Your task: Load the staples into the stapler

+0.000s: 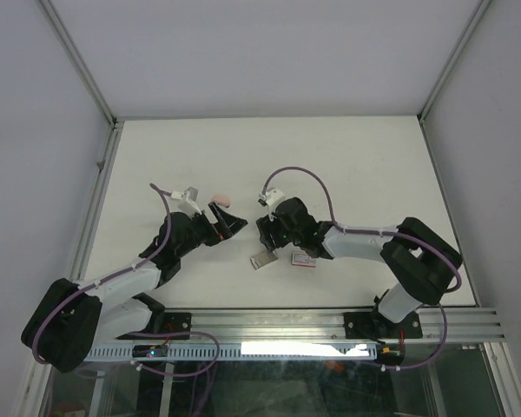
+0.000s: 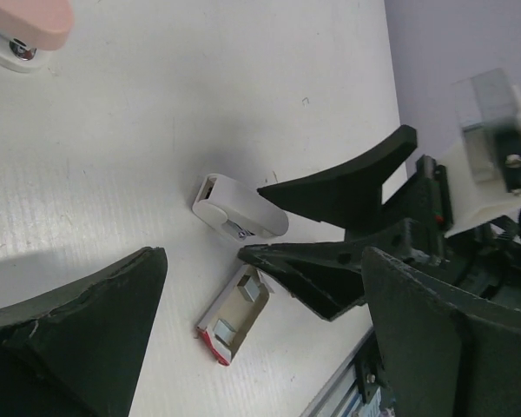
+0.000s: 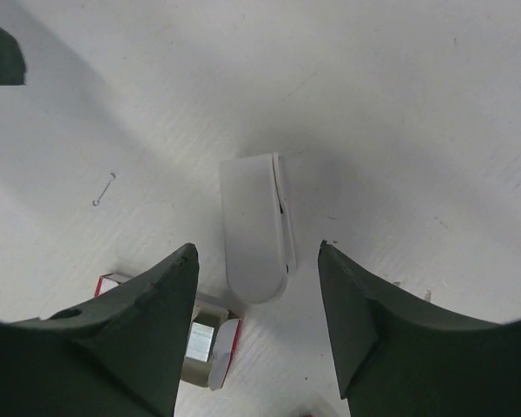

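Observation:
A small white stapler [image 3: 259, 226] lies flat on the table, right between the fingers of my right gripper [image 3: 257, 247]. That gripper is open, with a gap on both sides of the stapler. The left wrist view shows the same white stapler [image 2: 239, 207] beside the right gripper's black fingers [image 2: 339, 187]. The staples' grey tray [image 2: 234, 314] lies open just nearer, with silvery strips and a red end. It appears again as the tray [image 1: 261, 259], and the red-labelled box [image 1: 304, 259] lies to its right. My left gripper [image 1: 230, 221] is open and empty.
A pink stapler [image 1: 221, 201] lies just beyond the left gripper, seen also as the pink stapler [image 2: 26, 26]. One loose staple [image 3: 104, 189] rests on the white table. A metal rail [image 1: 330, 323] runs along the near edge, and enclosure walls surround the table.

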Controlling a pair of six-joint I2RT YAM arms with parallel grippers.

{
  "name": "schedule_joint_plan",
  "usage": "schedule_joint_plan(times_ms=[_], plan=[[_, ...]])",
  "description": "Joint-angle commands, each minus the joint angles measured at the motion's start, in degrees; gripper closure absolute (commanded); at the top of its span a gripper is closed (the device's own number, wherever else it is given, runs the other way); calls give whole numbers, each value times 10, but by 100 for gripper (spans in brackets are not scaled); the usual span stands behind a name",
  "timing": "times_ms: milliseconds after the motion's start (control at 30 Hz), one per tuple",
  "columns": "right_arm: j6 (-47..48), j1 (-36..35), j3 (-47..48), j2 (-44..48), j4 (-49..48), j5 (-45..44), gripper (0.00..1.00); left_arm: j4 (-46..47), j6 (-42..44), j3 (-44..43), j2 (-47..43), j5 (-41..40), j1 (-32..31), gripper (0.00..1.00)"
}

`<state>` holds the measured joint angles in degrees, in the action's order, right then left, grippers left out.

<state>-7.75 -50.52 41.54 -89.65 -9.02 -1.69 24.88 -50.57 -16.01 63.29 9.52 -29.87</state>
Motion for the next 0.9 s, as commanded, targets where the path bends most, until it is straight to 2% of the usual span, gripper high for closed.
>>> schedule_joint_plan(times_ms=[0,200,333,667,867], plan=[[15,-7,28,-22,-12,-20,41,30,-22,12,-36,3,9,1],[19,-12,33,-48,-17,-29,50,33,-44,19,-48,7,9,1],[23,-16,32,-56,-21,-37,67,49,-59,26,-46,17,8,1],[15,-19,7,-8,-76,-13,91,123,-130,55,-40,53,8,1],[14,-19,-27,60,-115,11,94,143,-149,40,-4,81,7,1]])
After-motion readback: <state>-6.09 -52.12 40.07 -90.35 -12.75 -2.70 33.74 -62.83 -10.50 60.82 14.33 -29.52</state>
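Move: The small white stapler lies almost under my right fingertips, about 3 cm below, 1 cm ahead and 1 cm left. The open staple box is roughly 5 cm back of the white stapler; the closed red-and-white box is some 9 cm to my right hand's right and 5 cm back. The pink stapler sits about 10 cm ahead and 13 cm left. From my left hand the white stapler is about 10 cm right, 3 cm back and 7 cm below. I lower my right hand about 2 cm over the white stapler, closing my fingers until they pinch its long sides, hold there briefly, then raise it about 2 cm off the table. Meanwhile my left hand, empty and still wide open, eases back 2 cm and up a little, rolling some 15 degrees. ##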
